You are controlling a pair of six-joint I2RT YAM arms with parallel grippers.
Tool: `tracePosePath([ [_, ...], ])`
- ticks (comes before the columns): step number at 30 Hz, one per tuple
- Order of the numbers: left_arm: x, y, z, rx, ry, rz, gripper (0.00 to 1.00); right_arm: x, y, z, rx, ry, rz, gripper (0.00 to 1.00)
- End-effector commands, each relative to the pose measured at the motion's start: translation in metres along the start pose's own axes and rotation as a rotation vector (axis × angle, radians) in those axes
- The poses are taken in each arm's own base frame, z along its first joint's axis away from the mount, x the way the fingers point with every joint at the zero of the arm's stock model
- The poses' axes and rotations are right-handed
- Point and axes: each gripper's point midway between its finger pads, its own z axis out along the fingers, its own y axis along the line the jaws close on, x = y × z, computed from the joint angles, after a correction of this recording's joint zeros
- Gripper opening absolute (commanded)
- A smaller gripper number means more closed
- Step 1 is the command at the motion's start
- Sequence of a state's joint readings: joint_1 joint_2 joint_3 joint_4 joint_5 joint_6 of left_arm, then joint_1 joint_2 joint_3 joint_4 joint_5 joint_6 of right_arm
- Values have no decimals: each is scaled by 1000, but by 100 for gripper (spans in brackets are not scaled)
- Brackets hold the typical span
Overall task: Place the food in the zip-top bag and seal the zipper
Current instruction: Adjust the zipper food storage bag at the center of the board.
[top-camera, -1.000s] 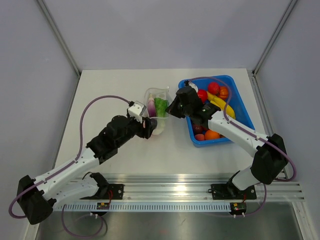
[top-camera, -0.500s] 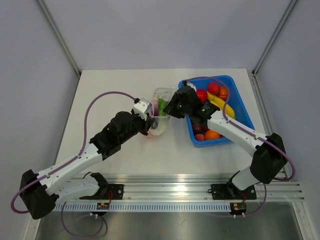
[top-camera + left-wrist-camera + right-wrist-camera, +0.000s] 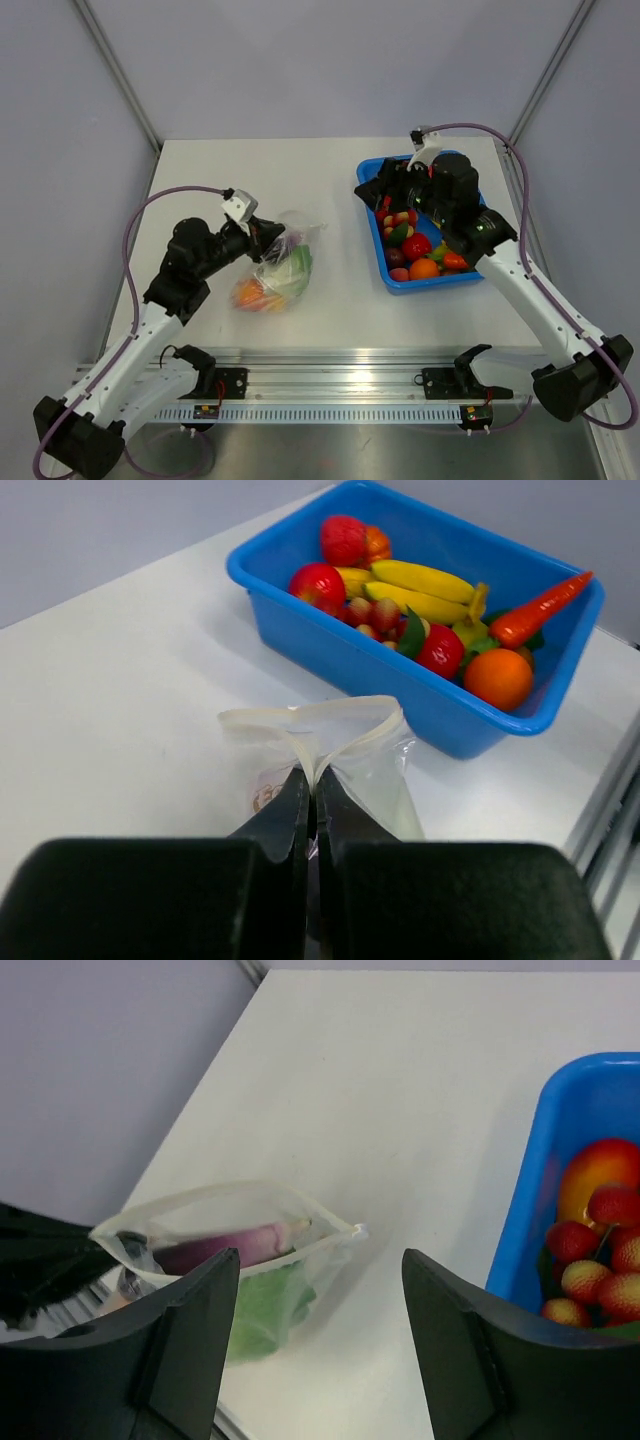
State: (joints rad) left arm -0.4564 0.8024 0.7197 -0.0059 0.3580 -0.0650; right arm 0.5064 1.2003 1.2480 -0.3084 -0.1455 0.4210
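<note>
The clear zip-top bag (image 3: pixel 281 262) slumps on the white table left of centre, with a purple eggplant (image 3: pixel 232 1244), green lettuce (image 3: pixel 266 1303) and orange pieces (image 3: pixel 249 293) inside. Its zipper strip (image 3: pixel 225 1189) gapes open. My left gripper (image 3: pixel 267 240) is shut on the bag's mouth edge (image 3: pixel 312 772), the plastic pinched between its fingers. My right gripper (image 3: pixel 374 194) hangs open over the far left corner of the blue tray (image 3: pixel 470 278), apart from the bag, with nothing between its fingers (image 3: pixel 190 1330). More food fills the tray: bananas (image 3: pixel 415 580), a carrot (image 3: pixel 540 610), an orange (image 3: pixel 498 677).
The blue tray (image 3: pixel 340 645) stands right of the bag, near the table's right side. Grey walls close off the left, back and right. A metal rail (image 3: pixel 400 375) runs along the near edge by the arm bases.
My right gripper let go of the bag, opened and drew back right over the tray. My left gripper shut on the bag's mouth and pulled it left and nearer.
</note>
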Motion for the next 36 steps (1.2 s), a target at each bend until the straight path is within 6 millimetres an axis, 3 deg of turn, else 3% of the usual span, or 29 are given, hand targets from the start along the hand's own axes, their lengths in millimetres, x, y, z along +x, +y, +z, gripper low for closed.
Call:
tracePosePath([
  [1, -39, -25, -2, 182, -110, 89, 0, 54, -5, 15, -159, 170, -263, 74],
  [3, -40, -36, -3, 263, -106, 104, 0, 71, -10, 19, -199, 180, -283, 74],
  [7, -49, -51, -12, 375, -82, 118, 0, 76, -9, 12, -297, 106, -291, 73],
  [8, -49, -55, -14, 408, -77, 143, 0, 86, -13, 7, -310, 108, -297, 73],
  [11, -51, -59, -19, 441, -59, 153, 0, 66, -5, -1, -343, -41, -370, 72],
  [18, -65, -57, -21, 474, -83, 165, 0, 74, -15, -18, -344, -172, -550, 71],
  [26, -92, -65, -29, 539, -137, 201, 0, 93, -8, -19, -461, -163, -532, 72],
  [29, -98, -69, -37, 562, -132, 219, 0, 94, -17, -19, -458, -179, -485, 72],
  [36, -108, -70, -48, 563, -124, 272, 0, 89, -12, -25, -526, -206, -454, 72],
])
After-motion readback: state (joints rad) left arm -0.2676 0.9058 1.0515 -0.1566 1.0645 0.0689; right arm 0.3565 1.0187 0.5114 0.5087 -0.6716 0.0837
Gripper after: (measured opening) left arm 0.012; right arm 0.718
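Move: The left hand already grips one corner of the bag's open mouth. The bag's free corner lies about 4 cm ahead of it, 9 cm to its right and 7 cm lower, with the lettuce inside about 2 cm right and 15 cm below. From the empty right hand that free corner is roughly 10 cm left, 2 cm back and 10 cm down; the blue bin's middle is about 15 cm right, 8 cm ahead and 27 cm below. With its fingers still shut on the bag's near corner, the left hand lifts it about 9 cm while drawing back some 5 cm, swinging clockwise about 30 degrees and tipping slightly up. The open right hand drops quickly, rises a little and sinks again to finish about 10 cm lower and 5 cm back, turning counter-clockwise and tipping its fingers up below the free corner, without touching it. ##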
